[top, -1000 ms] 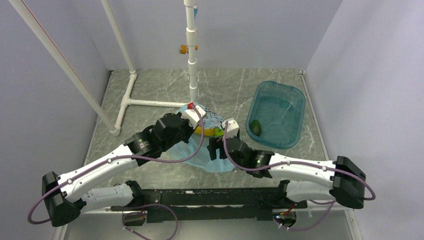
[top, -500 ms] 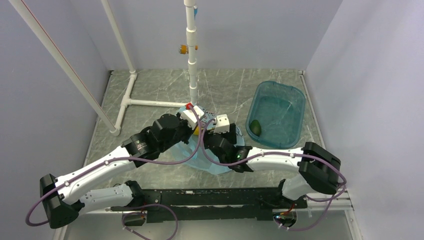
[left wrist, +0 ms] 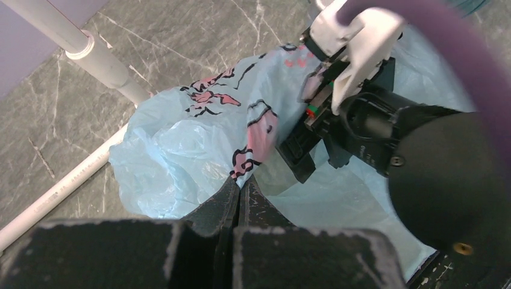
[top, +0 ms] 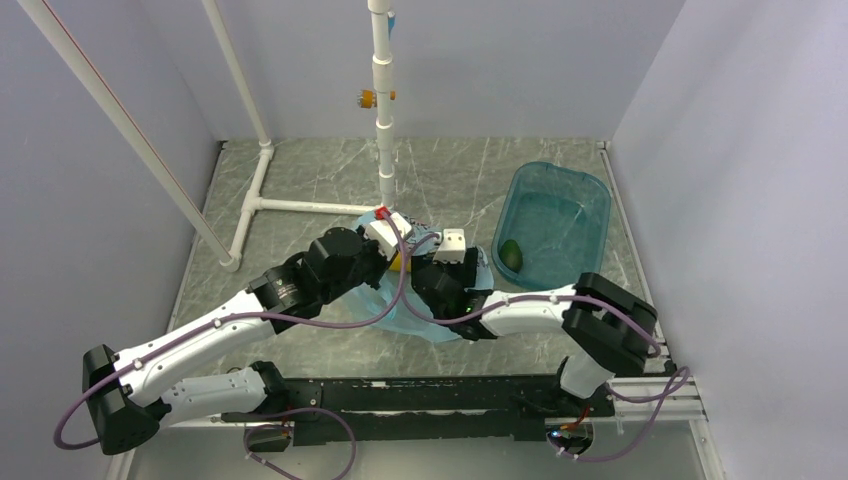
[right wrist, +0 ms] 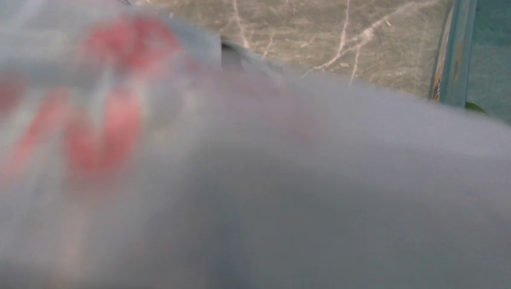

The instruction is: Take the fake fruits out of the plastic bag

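Note:
The light blue plastic bag (top: 400,316) with a pink and dark print (left wrist: 211,96) lies mid-table. My left gripper (top: 398,252) (left wrist: 243,183) is shut on a fold of its film, pinched between the two black fingers. My right gripper (top: 420,265) (left wrist: 316,165) reaches into the bag's mouth from the right, its fingers standing apart. In the right wrist view blurred bag film covers almost everything and hides the jaws. A sliver of yellow fruit (top: 397,264) shows between the two grippers. A dark green oval fruit (top: 511,252) lies in the teal tub (top: 560,171).
A white pipe stand rises just behind the bag, its upright (top: 383,110) and base pipes (top: 300,206) (left wrist: 99,57) close to the left gripper. The tub's edge (right wrist: 455,54) is close on the right. Grey walls enclose the table.
The right arm folded in and swung left, pushing its gripper into the bag beside the left gripper. The left gripper kept its pinch on the bag, almost still.

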### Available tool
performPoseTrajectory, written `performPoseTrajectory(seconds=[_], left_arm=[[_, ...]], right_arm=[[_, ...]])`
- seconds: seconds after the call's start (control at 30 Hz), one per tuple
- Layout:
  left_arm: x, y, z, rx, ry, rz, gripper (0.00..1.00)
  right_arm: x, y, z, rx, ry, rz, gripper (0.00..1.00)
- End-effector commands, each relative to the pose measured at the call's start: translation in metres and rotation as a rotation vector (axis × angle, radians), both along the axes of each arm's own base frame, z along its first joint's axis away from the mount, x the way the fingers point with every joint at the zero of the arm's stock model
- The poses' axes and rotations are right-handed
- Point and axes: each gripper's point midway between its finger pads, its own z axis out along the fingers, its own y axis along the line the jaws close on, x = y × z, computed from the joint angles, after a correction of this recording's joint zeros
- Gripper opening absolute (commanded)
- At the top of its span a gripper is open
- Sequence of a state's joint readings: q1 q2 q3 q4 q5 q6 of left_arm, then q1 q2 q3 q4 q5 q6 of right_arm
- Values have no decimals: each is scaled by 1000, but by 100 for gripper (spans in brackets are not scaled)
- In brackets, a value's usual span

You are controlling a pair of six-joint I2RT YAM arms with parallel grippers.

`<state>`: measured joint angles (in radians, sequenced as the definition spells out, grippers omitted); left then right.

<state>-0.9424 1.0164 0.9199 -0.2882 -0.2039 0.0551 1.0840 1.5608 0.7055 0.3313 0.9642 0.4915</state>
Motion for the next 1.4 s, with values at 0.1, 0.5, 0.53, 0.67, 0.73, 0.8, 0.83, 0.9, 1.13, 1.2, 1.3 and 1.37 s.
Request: performPoseTrajectory(seconds=[0.1,0.5,0.53,0.67,0.73,0.8,0.83,0.9,1.13,1.2,1.3,1.37], left_arm=[[1,-8,15,-58,-26,-6,0],[3,-7,14,-53,-33,-2,0],[3,-7,13,-47,-26,-3,0],[3,-6,12,-44,-25,4,0],[3,-6,13,-46,-27,4,0],[3,-6,12,-42,-23,8,0],[4,-6,11,-38,-22,9,0],[4,-4,10,-36,-23,14,0],[6,-6,11,-26,-28,11,0],[6,-7,10,-18,-18,10,0],[6,-8,9,-24,-22,7,0],[5,-8,10,-26,-20,3,0]], right_arm=[[20,-8,-17,57,5,-96,92],[42,-7,-40,15,38,-45,82],[43,-6,-42,9,37,-39,82],[44,-5,-47,13,47,-42,80],[43,-3,-44,21,37,-23,72],[44,-2,-36,31,27,-20,63],[44,-2,-31,39,15,-17,58],[44,-3,-20,52,-10,-10,52],[30,-3,7,86,-36,70,35],[22,-1,11,96,-35,111,32],[10,0,11,117,-18,158,31],[5,-1,13,140,-22,172,33]])
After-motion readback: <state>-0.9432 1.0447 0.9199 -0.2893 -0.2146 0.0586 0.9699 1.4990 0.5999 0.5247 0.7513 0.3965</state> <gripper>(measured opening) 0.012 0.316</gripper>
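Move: The right hand, fingers wide open, is already in under the bag's printed flap. The green fruit should lie about 3 cm ahead of it, 1 cm to its right and 6 cm down; the yellow fruit is some 4 cm ahead and 5 cm left, equally low. The teal bin's middle is about 10 cm ahead and 19 cm right. From the left hand, the green fruit is roughly 8 cm ahead, 9 cm right and 14 cm down. Down into the bag and slightly forward, the right hand sinks about 6 cm towards the green fruit, then its fingers close from wide open to about a third while low down. It comes back up some 6 cm and draws back about 2 cm, turning slightly counter-clockwise, fingers still under the flap. The left hand stays nearly put, keeping its pinch on the bag and holding it up. ##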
